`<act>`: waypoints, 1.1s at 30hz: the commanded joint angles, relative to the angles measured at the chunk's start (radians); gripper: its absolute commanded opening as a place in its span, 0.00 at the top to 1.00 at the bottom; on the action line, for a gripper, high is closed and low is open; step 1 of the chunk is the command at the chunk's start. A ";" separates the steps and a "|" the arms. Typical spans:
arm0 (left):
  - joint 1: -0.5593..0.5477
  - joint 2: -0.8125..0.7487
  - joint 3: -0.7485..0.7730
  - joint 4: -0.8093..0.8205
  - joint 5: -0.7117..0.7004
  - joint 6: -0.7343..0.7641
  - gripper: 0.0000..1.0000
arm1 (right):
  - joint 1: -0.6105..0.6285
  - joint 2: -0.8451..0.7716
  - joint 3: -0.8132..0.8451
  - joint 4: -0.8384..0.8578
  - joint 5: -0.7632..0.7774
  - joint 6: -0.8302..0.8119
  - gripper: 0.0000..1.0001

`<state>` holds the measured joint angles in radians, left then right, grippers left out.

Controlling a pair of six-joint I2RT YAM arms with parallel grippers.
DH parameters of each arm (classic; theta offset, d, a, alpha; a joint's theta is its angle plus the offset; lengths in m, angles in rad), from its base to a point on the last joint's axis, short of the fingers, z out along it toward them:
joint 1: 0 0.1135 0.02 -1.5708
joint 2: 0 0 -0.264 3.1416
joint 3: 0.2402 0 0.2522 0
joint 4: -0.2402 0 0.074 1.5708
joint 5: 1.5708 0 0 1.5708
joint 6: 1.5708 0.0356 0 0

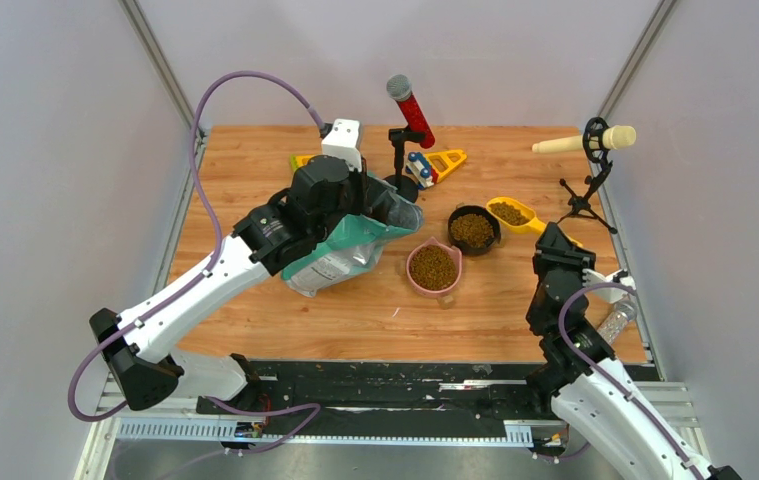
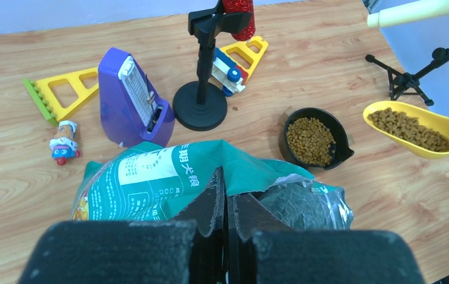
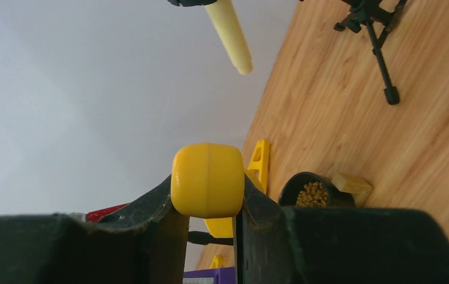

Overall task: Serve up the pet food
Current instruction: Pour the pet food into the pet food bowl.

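Note:
The teal bag [image 1: 340, 255] leans on the table's left half with its torn mouth toward the bowls. My left gripper [image 2: 226, 180] is shut on the bag's [image 2: 151, 177] top edge. Pet food fills a pink bowl [image 1: 434, 268] and a black bowl [image 1: 472, 230], the black bowl [image 2: 310, 139] lying to the right of the bag. A yellow scoop [image 1: 511, 212] loaded with pet food [image 2: 410, 128] hovers just right of the black bowl. My right gripper [image 1: 552, 232] is shut on the scoop's handle [image 3: 207, 180], whose rounded end sticks out between the fingers.
A red microphone on a black stand [image 1: 407, 110] stands behind the bag, beside a purple metronome [image 2: 133, 97] and yellow toy pieces [image 1: 443, 162]. A cream microphone on a tripod [image 1: 590, 140] occupies the far right. A clear bottle [image 1: 615, 320] lies by my right arm.

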<state>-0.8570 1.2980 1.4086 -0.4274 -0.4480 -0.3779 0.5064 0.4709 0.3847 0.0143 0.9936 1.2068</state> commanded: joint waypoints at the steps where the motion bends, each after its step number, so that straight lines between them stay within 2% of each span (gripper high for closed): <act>1: -0.001 -0.047 0.006 0.090 -0.023 -0.008 1.00 | -0.036 0.023 -0.020 0.017 -0.005 0.035 1.00; 19: -0.001 -0.069 -0.026 0.093 -0.029 -0.015 1.00 | -0.144 0.139 -0.020 0.009 -0.152 -0.003 1.00; 33: -0.001 -0.074 -0.036 0.093 -0.037 -0.018 1.00 | -0.156 0.197 0.022 0.009 -0.198 -0.086 1.00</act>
<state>-0.8570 1.2720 1.3693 -0.3935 -0.4511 -0.3798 0.3553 0.6491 0.3565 -0.0109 0.8181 1.1706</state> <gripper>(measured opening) 0.007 0.285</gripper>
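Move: The black pet food bowl, already holding kibble, lies about 11 cm ahead of my right hand, some 10 cm to its left and 20 cm lower; that hand holds the loaded yellow scoop. The pink bowl stands around 9 cm to the left of the black one and 10 cm nearer me. The black tripod is about 17 cm ahead and 15 cm to the right of my right hand. From my left hand, the black bowl is roughly 7 cm ahead, 26 cm right and 30 cm down. I lower the full yellow scoop towards the black bowl: my right hand sinks about 6 cm, fast at first and then slower, easing forward some 2 cm, while the wrist tips the fingers down by about 15 degrees. I keep my grip on the handle and bring the scoop's front end in over the bowl's right rim; my left hand stays at the bag's mouth. ##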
